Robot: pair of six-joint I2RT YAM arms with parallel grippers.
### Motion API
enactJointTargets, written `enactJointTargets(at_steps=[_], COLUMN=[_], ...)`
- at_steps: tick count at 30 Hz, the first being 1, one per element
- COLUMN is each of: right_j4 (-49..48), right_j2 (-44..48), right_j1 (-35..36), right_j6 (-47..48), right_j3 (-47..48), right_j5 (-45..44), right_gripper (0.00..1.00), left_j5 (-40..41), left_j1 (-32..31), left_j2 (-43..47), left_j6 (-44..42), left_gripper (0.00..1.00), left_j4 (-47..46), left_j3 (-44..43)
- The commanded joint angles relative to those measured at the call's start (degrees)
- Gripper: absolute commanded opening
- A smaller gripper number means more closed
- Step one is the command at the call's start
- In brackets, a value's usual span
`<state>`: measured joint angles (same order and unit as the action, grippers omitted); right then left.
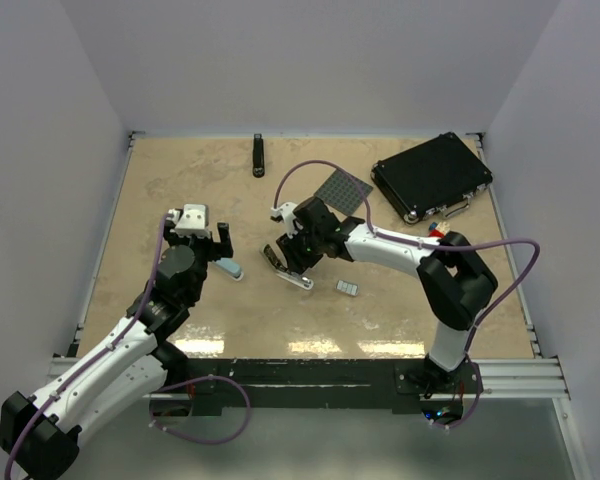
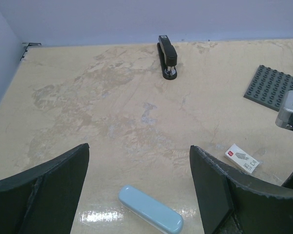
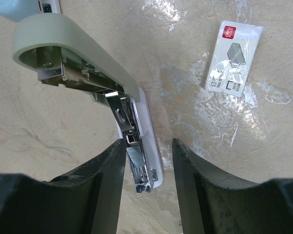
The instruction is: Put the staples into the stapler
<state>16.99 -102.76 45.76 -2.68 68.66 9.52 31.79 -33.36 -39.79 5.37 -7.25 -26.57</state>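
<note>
The stapler (image 3: 78,44) lies hinged open on the table, its grey-green top swung up and its silvery magazine (image 3: 136,165) exposed over a white base. My right gripper (image 3: 148,141) is open and straddles the magazine's front end; the left finger is close against it and a gap shows on the right. The small white staples box (image 3: 233,58) lies flat just beyond, seen also as the staples box (image 1: 347,288). A pale blue oblong part (image 2: 150,209) lies on the table well below my open left gripper (image 2: 139,146), untouched.
A slim black stapler (image 1: 258,155) lies at the back. A grey studded baseplate (image 1: 342,190) and a black case (image 1: 432,177) sit at the back right, with red-and-blue bricks (image 1: 438,232) beside the right arm. Walls close in three sides.
</note>
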Motion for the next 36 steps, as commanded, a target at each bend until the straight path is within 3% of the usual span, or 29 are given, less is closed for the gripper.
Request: enactJointTargets(at_steps=[1,21,29,36], right_j4=[-2.58,-1.70,-10.22,-16.73], right_j2=[-1.21,3.97,13.89,16.01], right_j1=[0.12,0.03,0.21,3.01], right_j6=[-1.63,-3.21,-3.73,-6.81], right_j3=[1.91,-5.12,-12.84,-20.76], right_j5=[-0.82,-2.40,0.06,-3.61], right_gripper=[0.47,0.47,0.46,0.47], left_j5=[-0.76,-3.14,-14.46,-24.84], left_j1=[0.58,0.58,0.49,0.49], left_j2=[0.68,-0.55,-4.41,-15.56], left_j6=[0.79,1.40,3.16,7.99], left_gripper=[0.88,0.88,0.88,0.88], left_j4=[-2.51,-2.69,-2.95,-1.37], left_j3=[-0.33,-0.33,-0.76,-5.15])
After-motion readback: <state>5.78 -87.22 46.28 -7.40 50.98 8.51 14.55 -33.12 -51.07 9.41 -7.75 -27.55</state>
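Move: The open green stapler's middle is about 3 cm ahead of the right hand, 3 cm left and 5 cm below, its front rail end under the fingertips. The staple box lies some 9 cm ahead and 2 cm left, the grey pack 10 cm right and 1 cm back. From the left hand the green stapler is about 18 cm right, level ahead, 19 cm down, the blue stapler 6 cm right, straight below. Right dips 2 cm over the rail, then lifts 5 cm, easing back-right; left swings right-down towards the green stapler. ##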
